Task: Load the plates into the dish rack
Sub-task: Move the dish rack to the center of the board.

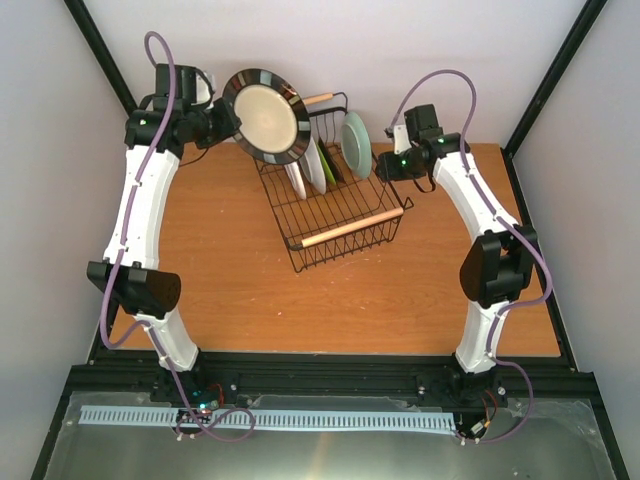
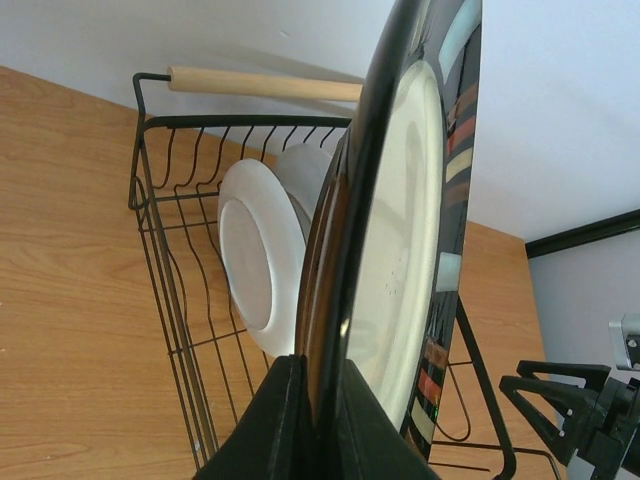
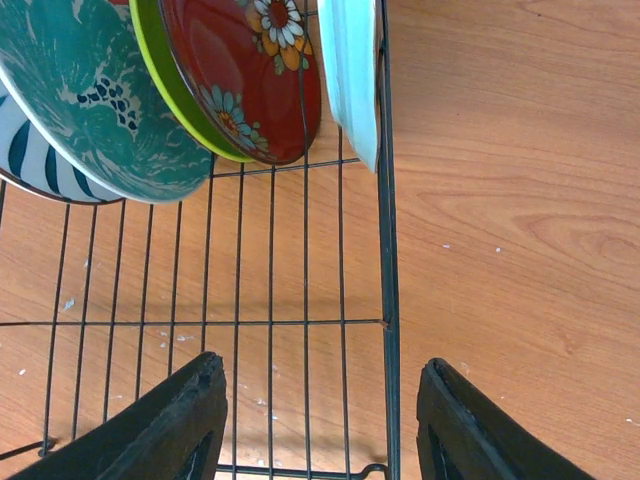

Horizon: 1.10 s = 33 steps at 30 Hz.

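My left gripper [image 1: 218,122] is shut on the rim of the black-rimmed cream plate [image 1: 267,115] and holds it on edge above the far left end of the black wire dish rack [image 1: 345,205]. In the left wrist view the plate [image 2: 410,230] stands between my fingers [image 2: 285,420], over the rack [image 2: 160,230] and a white plate [image 2: 255,260] in it. My right gripper [image 1: 385,166] is open and empty over the rack's far right side. Its wrist view [image 3: 320,400] shows the mint green plate [image 3: 350,70], dark red floral plate [image 3: 260,70], lime green rim [image 3: 165,70], teal-patterned plate [image 3: 90,100] and striped plate [image 3: 25,150] standing in the rack [image 3: 388,280].
The rack has a wooden handle at the near end [image 1: 350,228] and one at the far end [image 1: 318,98]. The orange wooden table [image 1: 230,270] ends at a white back wall. The right gripper shows in the left wrist view [image 2: 570,410], close to the rack.
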{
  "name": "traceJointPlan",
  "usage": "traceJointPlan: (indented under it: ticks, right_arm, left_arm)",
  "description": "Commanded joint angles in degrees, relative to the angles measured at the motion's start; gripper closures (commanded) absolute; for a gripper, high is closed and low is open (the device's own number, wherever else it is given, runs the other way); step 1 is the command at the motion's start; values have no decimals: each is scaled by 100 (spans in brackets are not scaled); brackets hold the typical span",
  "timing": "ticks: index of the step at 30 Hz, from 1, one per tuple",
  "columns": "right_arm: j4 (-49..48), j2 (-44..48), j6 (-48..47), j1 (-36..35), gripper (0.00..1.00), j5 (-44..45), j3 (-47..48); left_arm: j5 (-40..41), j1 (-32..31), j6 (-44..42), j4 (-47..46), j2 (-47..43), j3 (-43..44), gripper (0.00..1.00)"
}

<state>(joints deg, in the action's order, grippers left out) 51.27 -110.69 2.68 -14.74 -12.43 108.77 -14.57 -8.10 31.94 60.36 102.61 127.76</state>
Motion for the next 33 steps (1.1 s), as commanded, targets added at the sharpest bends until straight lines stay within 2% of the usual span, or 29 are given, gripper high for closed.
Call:
traceJointPlan:
  ticks: [1, 16, 18, 21, 23, 33]
  right_arm:
    - [-31, -103, -121, 13, 47, 99, -66]
    - [-155, -699, -75, 223, 54, 39, 120]
    - [-167, -745, -59, 266, 57, 51, 130]
    - [-170, -788, -42, 284, 70, 101, 147]
    - [-170, -783, -30, 288, 74, 134, 114]
    - [-127, -945, -13, 261, 74, 134, 156]
  left_arm:
    - [-245, 58, -65, -824, -338, 170, 99]
    - [-304, 185, -126, -851, -306, 212, 99]
    - [-310, 201, -135, -852, -297, 226, 99]
    - [-305, 212, -140, -852, -264, 253, 99]
    - [-308, 212, -144, -846, -227, 278, 99]
    - [-379, 230, -171, -833, -124, 416, 99]
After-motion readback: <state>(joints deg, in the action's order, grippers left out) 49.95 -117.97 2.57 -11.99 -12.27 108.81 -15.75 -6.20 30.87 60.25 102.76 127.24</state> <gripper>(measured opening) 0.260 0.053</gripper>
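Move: The stretch of the dish rack's right-hand top rail that the open right fingers will straddle lies about 2 cm ahead of the right hand, 2 cm to its right and 6 cm below. The mint plate in the rack is some 7 cm ahead and 6 cm left of the hand; the red flowered plate 4 cm ahead, 11 cm left; the near wooden handle 12 cm back, 7 cm left. From the left hand that rail is roughly 34 cm to the right, about level fore and aft, and 23 cm down. Downwards by about 6 cm, easing 2 cm forward, the right hand sinks to the rack's right-hand top rail, its fingers tipping only slightly. It then shifts some 2 cm to the right as the fingers close to about half their starting gap, straddling the rail without clamping it. The left hand stays high, still pinching the dark-rimmed plate by its edge. ##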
